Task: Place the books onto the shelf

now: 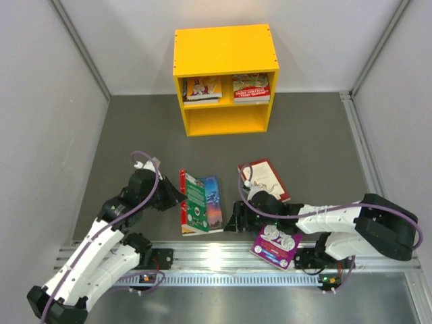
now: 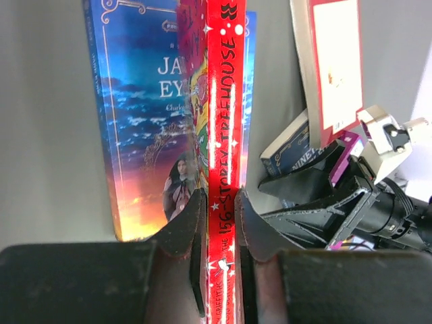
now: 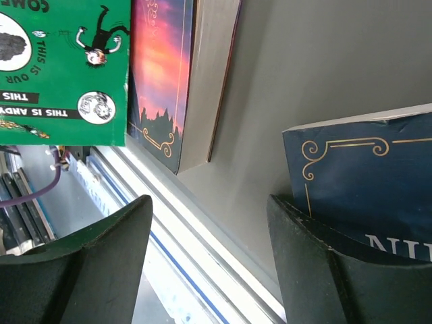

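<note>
My left gripper is shut on the red spine of a green-covered book, which stands tilted on a blue sunset-cover book. To their right, low over the table, my right gripper is open with nothing between its fingers. One finger overlaps a dark blue book. A red-cream book lies behind it. A purple book rests on the rail. The yellow shelf holds two stacks of books in its upper compartments.
The aluminium rail runs along the near table edge under both arm bases. Grey walls with metal posts close in the left, right and back. The shelf's lower compartment holds nothing.
</note>
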`<state>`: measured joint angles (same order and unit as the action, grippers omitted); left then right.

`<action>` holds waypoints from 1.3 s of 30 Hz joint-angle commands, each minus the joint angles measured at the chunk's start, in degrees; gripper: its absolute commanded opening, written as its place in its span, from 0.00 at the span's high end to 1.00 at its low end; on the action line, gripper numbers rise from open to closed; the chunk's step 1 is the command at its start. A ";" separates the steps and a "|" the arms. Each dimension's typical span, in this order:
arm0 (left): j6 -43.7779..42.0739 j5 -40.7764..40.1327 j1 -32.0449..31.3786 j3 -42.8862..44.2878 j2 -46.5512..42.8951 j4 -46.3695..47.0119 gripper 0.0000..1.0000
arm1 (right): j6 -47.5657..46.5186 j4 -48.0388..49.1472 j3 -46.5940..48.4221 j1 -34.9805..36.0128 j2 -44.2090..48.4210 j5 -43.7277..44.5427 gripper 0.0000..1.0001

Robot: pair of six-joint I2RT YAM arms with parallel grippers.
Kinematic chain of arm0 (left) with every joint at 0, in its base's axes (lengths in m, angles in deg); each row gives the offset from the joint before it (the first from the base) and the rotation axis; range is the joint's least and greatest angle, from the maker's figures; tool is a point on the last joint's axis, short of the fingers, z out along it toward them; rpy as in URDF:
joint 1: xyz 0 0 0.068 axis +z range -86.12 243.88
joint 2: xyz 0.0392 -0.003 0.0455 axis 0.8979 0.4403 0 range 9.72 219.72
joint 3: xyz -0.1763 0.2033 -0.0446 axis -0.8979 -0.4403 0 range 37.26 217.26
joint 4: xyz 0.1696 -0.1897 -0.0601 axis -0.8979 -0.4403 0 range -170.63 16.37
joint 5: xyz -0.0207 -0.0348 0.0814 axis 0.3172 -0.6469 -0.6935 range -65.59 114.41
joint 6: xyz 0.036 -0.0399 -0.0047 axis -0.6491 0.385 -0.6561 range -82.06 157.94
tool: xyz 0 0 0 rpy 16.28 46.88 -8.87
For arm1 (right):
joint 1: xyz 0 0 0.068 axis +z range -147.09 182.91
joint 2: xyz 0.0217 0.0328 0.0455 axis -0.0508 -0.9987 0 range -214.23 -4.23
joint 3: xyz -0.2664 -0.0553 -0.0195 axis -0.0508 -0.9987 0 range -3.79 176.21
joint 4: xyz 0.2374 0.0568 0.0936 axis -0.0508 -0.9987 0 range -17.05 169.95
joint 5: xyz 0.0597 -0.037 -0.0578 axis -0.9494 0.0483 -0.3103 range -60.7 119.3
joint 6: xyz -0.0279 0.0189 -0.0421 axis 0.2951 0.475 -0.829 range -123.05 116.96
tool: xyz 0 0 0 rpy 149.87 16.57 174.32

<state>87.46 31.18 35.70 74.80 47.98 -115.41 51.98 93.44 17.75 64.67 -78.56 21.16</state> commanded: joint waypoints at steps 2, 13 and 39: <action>1.89 3.60 0.15 -7.29 -2.31 9.07 1.00 | -2.02 -2.16 4.12 0.73 1.72 1.64 0.31; 2.07 8.70 0.15 -3.53 -0.91 26.65 1.00 | 2.54 19.99 -0.01 -2.25 6.65 -2.93 0.13; 18.07 18.64 2.96 -0.09 -3.10 40.98 1.00 | 16.51 61.64 -9.59 -7.44 7.80 -3.72 0.03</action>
<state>101.75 47.55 38.30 74.23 46.21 -84.81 65.60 143.37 8.20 58.53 -71.08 16.46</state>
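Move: The left hand already holds the green book by its red spine. The yellow shelf it is meant for stands roughly 27 cm ahead of that hand and 14 cm to its right, at about its height. From the low right hand the green book's middle is some 12 cm left, 6 cm ahead and 5 cm higher. The blue book lies 10 cm left of the right hand and 4 cm ahead, 2 cm lower; the navy book is about 6 cm to its right, level with it. Upward with both hands: the left keeps its pinch on the green book's spine, shifts a little right, then lifts it some 12 cm while rolling its right side up about 30 degrees. The right hand rises some 17 cm beside the book, tipping its fingers from steeply down to roughly level and opening them wide around the book's near right corner without closing. ##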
